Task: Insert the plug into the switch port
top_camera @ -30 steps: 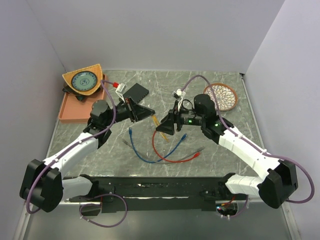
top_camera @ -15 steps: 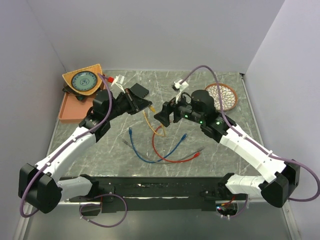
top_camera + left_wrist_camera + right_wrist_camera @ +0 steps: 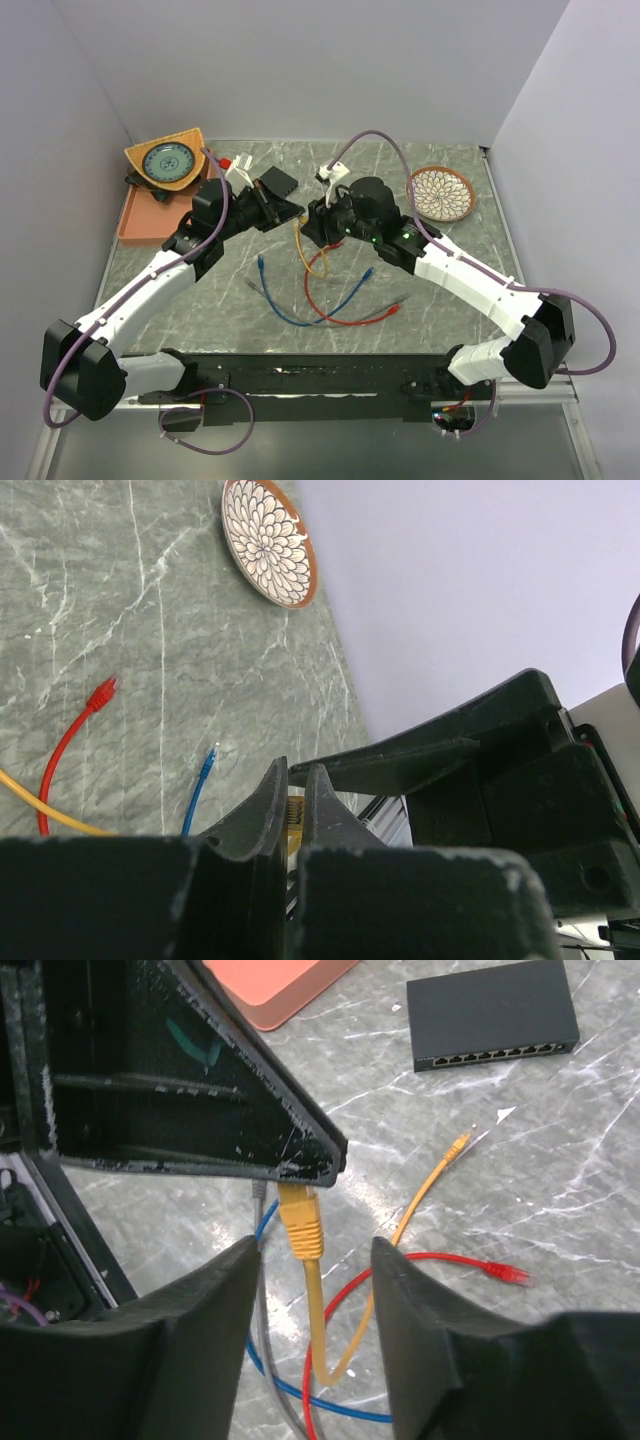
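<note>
My left gripper (image 3: 297, 215) is shut on the yellow plug (image 3: 300, 1218), which hangs boot-down from its black fingertips with its yellow cable (image 3: 300, 245) looping to the table. In the left wrist view, the plug's contacts (image 3: 293, 815) show between the closed jaws of the left gripper (image 3: 295, 775). My right gripper (image 3: 315, 1250) is open, one finger on each side of the plug's boot without touching it. The black switch (image 3: 490, 1010) lies flat behind, its row of ports (image 3: 495, 1057) facing this way. From above, the switch (image 3: 278, 183) sits just behind both grippers.
Red (image 3: 345, 320), blue (image 3: 285, 312) and grey (image 3: 385, 308) cables lie tangled on the marble table below the grippers. An orange tray (image 3: 140, 220) and a woven basket with a round plate (image 3: 167, 160) stand at the back left. A patterned plate (image 3: 444, 193) is at the back right.
The left gripper carried the yellow plug back towards the switch. The right arm swung left to it, its jaws widening and then narrowing around the plug.
</note>
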`<action>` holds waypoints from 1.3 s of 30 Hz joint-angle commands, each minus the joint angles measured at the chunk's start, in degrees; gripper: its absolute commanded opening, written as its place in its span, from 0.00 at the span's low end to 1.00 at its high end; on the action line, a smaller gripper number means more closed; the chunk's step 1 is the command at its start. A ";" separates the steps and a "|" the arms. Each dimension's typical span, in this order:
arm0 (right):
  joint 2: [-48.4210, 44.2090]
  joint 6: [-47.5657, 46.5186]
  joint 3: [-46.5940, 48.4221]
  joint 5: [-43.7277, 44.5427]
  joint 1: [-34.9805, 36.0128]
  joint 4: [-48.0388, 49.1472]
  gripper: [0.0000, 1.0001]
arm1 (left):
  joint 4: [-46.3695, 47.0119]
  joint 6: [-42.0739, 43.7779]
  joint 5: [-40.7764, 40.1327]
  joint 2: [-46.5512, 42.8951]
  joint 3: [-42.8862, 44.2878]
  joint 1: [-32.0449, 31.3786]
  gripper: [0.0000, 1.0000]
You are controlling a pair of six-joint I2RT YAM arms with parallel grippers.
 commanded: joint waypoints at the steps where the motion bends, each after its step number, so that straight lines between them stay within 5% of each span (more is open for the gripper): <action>1: 0.31 0.04 3.56 1.76 0.55 1.92 0.43 | 0.62 -0.67 0.28 0.16 2.34 -0.31 0.01; 5: 0.40 1.01 3.03 2.73 0.73 3.50 0.28 | 0.36 -0.75 0.63 0.33 2.35 -0.31 0.01; 9: 1.72 0.92 3.74 3.78 0.82 2.45 0.00 | 0.80 -0.76 0.80 0.07 2.08 -0.31 0.01; 13: 0.05 0.31 1.81 3.87 0.82 4.03 0.00 | 0.45 -0.06 0.54 -0.28 2.26 -0.31 0.02; 15: -1.53 -0.13 0.66 4.04 0.82 4.29 0.00 | 0.36 0.38 0.10 -0.63 2.34 -0.31 0.22; 16: -2.14 -0.57 0.40 4.04 0.82 4.21 0.00 | 0.01 0.65 -0.77 -0.81 2.52 -0.31 0.43; 19: -4.69 -2.23 -1.09 2.99 0.73 3.68 0.00 | -3.23 2.05 -3.75 -2.39 4.10 -0.31 0.76; 23: -10.74 -4.70 -4.16 0.10 0.20 3.24 0.00 | -5.44 2.93 -12.61 -7.39 4.11 -0.14 0.96; 27: -16.38 -5.49 -5.14 -6.13 -1.02 2.28 0.00 | -2.03 4.25 -17.46 -15.64 0.16 -0.22 0.97; 33: -21.31 -3.92 -1.54 -27.66 -6.55 1.13 0.00 | -0.87 7.85 -20.21 -20.58 -1.96 -0.14 0.96; 39: -23.33 7.67 -3.73 -49.95 -13.67 14.99 0.00 | -0.87 9.09 -18.54 -19.45 -1.44 -0.14 0.96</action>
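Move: Between the right hand's half-open fingers lies the yellow plug, about 1 cm ahead and 2 cm left of that hand; the left fingers still grip it, some 1 cm to their right and 1 cm low. From the right hand, roughly 25 cm down on the table, the black switch is about 24 cm ahead and 14 cm left, the red plug 8 cm ahead and 5 cm right, the blue plug 1 cm back and 13 cm right. Closing on the rear of the yellow plug, the right fingers pinch it while both hands stay almost still; the left fingers then open wide and let go. The hands part: the left rises about 10 cm and goes 8 cm left, its fingers tipping upward, while the right carries the plug up some 12 cm, back and a little right, rolling and swinging counter-clockwise. ##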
